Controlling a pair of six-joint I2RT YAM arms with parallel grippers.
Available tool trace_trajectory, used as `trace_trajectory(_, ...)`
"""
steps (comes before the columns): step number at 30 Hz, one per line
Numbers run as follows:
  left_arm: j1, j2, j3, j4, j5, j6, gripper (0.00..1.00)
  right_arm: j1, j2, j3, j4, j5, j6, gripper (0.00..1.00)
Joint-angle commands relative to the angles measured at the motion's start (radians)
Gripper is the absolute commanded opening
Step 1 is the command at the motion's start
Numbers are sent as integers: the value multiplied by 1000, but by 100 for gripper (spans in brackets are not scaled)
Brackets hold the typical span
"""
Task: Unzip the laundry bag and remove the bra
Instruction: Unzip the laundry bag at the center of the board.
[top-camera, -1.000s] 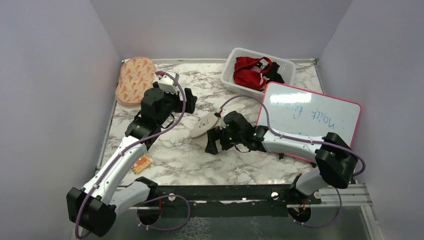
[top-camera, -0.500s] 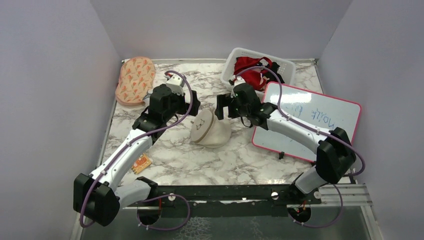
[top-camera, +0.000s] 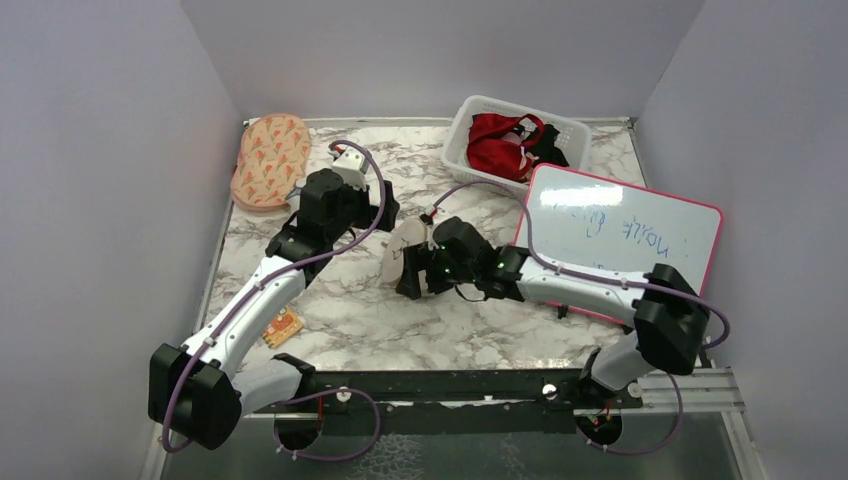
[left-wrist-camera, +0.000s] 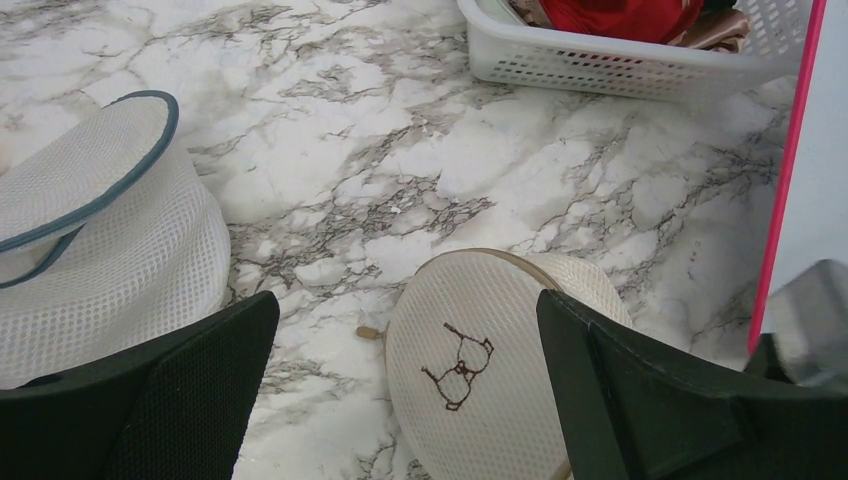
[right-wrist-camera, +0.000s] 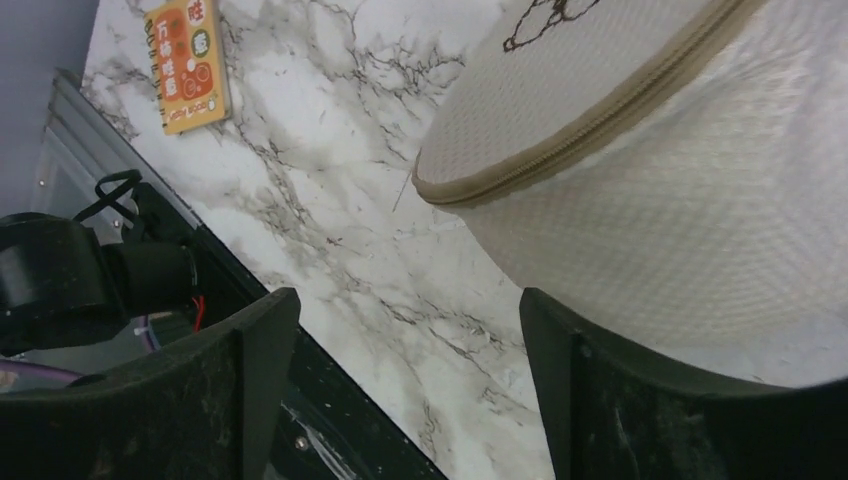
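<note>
The cream laundry bag (left-wrist-camera: 500, 400) stands tilted on its edge mid-table, its flat face with the dark line drawing turned toward my left wrist camera, and its zip pull (left-wrist-camera: 368, 332) sticks out on the left. Its zip seam (right-wrist-camera: 600, 120) runs shut around the rim. My left gripper (top-camera: 385, 210) hovers open just behind the laundry bag (top-camera: 400, 250), touching nothing. My right gripper (top-camera: 408, 278) is open at the bag's near side, one finger (right-wrist-camera: 660, 400) close under its mesh wall (right-wrist-camera: 680, 230). The bra is not in view.
A white-and-grey round pouch (left-wrist-camera: 90, 230) lies left of the bag. A white basket (top-camera: 465, 115) holding a red garment (top-camera: 500, 140) stands at the back, and a pink-edged whiteboard (top-camera: 620, 235) lies right. The orange-patterned pouch (top-camera: 268, 160) is back left, with an orange card (top-camera: 283, 327) near the front.
My right arm swung from behind the bag near the basket round to its near side. The bag went from lying slumped to standing on edge. The left arm barely moved.
</note>
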Motion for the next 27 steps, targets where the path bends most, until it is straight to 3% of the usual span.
trace_trajectory(1,4,-30,8,21,-11,-8,98,15,115,20,98,-33,181,69)
trace_trajectory(6,4,-45,5,19,-30,-4,99,16,177,66,100,95,259,64)
trace_trajectory(11,4,-51,2,24,-25,-4,99,16,212,88,134,66,297,59)
trace_trajectory(22,4,-62,2,31,4,-14,99,12,205,55,124,256,384,71)
trace_trajectory(24,4,-53,2,31,9,-16,99,6,206,53,123,289,368,65)
trace_trajectory(27,4,-44,5,27,14,-16,99,-8,202,48,117,293,334,42)
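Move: For the right hand, the near left corner of the laundry bag's zip lies about 5 cm ahead, 4 cm left and 4 cm lower. The orange notebook is some 25 cm left and 7 cm back of this hand, and the grey-rimmed bag some 18 cm left and 20 cm ahead, both lower. From the left hand the zip corner is about 8 cm back, 2 cm right and 14 cm down. Right hand dips about 5 cm, then reaches some 4 cm forward-left, turning clockwise, fingers narrowing around the zip's corner. ##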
